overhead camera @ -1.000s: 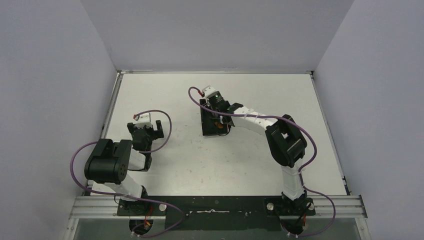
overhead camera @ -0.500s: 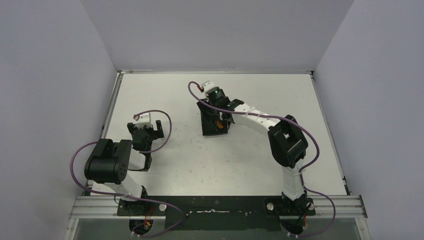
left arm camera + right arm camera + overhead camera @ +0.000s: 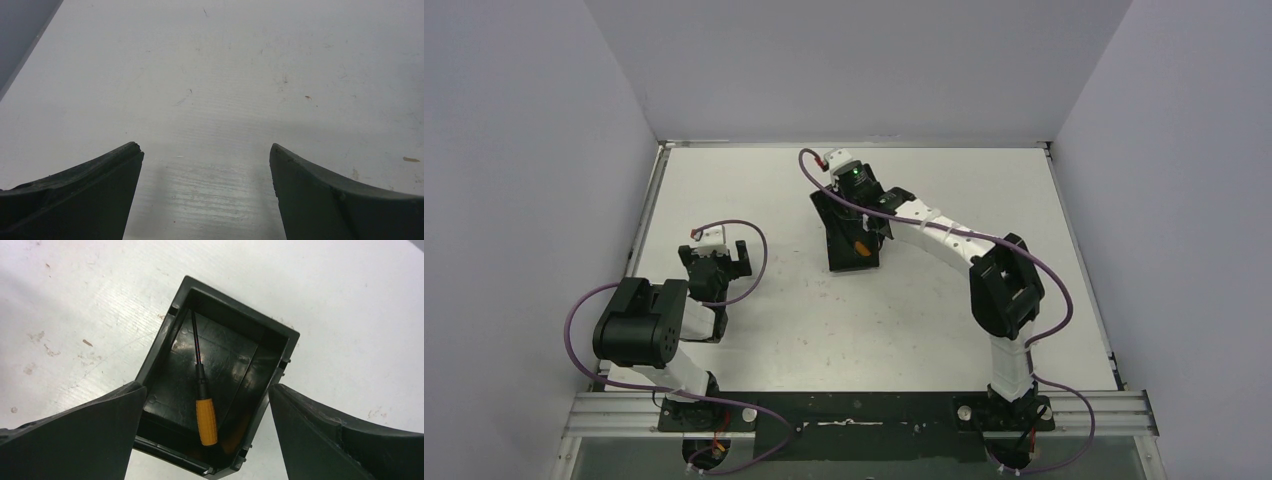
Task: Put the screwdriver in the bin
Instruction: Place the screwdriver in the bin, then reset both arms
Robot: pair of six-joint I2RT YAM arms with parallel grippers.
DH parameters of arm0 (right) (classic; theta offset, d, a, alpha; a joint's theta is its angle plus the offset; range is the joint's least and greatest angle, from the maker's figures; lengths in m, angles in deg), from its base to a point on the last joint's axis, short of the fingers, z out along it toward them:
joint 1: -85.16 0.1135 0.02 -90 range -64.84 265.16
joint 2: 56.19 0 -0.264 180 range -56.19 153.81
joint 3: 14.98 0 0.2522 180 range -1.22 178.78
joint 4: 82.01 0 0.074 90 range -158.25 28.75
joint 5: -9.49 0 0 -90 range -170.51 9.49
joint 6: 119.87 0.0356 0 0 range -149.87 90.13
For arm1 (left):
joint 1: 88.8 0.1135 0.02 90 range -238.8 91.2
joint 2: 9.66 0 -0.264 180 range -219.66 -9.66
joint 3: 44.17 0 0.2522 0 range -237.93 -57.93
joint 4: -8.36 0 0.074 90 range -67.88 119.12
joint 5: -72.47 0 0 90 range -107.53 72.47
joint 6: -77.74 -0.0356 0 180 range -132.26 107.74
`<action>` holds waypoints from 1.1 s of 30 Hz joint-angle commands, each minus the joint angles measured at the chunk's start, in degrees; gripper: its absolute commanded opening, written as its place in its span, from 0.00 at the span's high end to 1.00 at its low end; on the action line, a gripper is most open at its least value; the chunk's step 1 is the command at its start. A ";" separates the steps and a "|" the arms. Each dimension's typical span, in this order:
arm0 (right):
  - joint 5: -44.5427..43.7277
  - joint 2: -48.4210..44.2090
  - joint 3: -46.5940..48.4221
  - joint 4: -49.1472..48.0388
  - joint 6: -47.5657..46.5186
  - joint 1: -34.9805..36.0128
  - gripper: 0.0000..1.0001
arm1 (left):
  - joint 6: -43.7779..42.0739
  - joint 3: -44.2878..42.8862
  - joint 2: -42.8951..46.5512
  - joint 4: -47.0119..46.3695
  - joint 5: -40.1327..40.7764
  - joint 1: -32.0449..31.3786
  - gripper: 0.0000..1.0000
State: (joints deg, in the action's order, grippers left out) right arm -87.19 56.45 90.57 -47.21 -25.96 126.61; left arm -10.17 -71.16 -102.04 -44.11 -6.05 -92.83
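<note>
The screwdriver (image 3: 206,419), orange-handled with a thin dark shaft, lies flat inside the black bin (image 3: 165,337), its tip pointing into a far corner. From above, the orange handle (image 3: 861,246) shows in the bin (image 3: 842,262) near the table's middle. My right gripper (image 3: 206,390) hovers over the bin, open, its fingers (image 3: 90,430) standing apart on either side of the bin and touching nothing. My left gripper (image 3: 205,150) is open over bare white table at the left (image 3: 724,262), holding nothing.
White table (image 3: 924,320) with scuff marks, enclosed by grey walls on three sides. The right arm (image 3: 944,240) reaches across above the bin's far end. A metal rail (image 3: 854,410) runs along the near edge.
The right gripper has opened and let go of the screwdriver, which now rests in the bin. Its wrist has drawn back toward the far side. The left arm has not moved.
</note>
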 commanded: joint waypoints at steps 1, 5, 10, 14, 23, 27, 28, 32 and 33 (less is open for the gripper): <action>-1.84 -5.16 5.23 1.52 0.79 0.47 0.00 | -0.37 -1.36 0.09 -3.03 -0.68 -0.10 0.03; -2.52 -5.91 9.83 3.78 0.22 0.47 0.00 | -0.40 -1.36 0.03 -3.07 -0.68 -0.10 0.03; -3.57 -6.45 15.70 6.89 -0.29 0.46 0.00 | -0.39 -1.36 0.02 -3.06 -0.68 -0.10 0.03; -4.97 -6.77 19.09 7.99 -0.47 0.42 0.00 | -0.41 -1.36 0.09 -3.02 -0.68 -0.10 0.03; -9.61 -12.58 13.72 4.70 -1.48 -0.75 0.00 | -0.34 -1.36 0.08 -3.09 -0.68 -0.10 0.03; -7.14 -18.82 6.91 0.67 -0.96 -4.61 0.00 | -0.39 -1.36 0.03 -3.04 -0.68 -0.10 0.03; -5.86 -20.31 5.51 0.09 -0.49 -6.14 0.00 | -0.39 -1.36 0.05 -3.02 -0.68 -0.10 0.03; -3.77 -25.22 1.12 -1.59 0.03 -11.38 0.00 | -0.39 -1.36 0.05 -3.04 -0.73 -0.10 0.03; -3.74 -26.43 0.39 -1.84 -0.31 -12.47 0.00 | -0.42 -1.36 0.06 -3.02 -0.73 -0.10 0.03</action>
State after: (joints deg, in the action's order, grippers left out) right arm -92.02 36.04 92.97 -43.91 -26.36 118.11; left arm -10.17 -71.16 -102.06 -44.11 -6.07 -92.83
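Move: The screwdriver already lies loose in the bin, its middle some 10 cm below the open right hand, about 1 cm back and 2 cm to its right, with the orange handle towards the near right corner. The bin's middle is straight below that hand, about 1 cm to its right. From the idle left hand the screwdriver lies roughly 31 cm to the right, 4 cm ahead and a few centimetres lower. Lift the empty right gripper almost straight up and clear of the bin, about 17 cm, fingers kept wide open and tips tilting up some 15 degrees. Then swing it about 10 cm to the right, away from the bin, speeding up and turning slightly clockwise as it goes. ##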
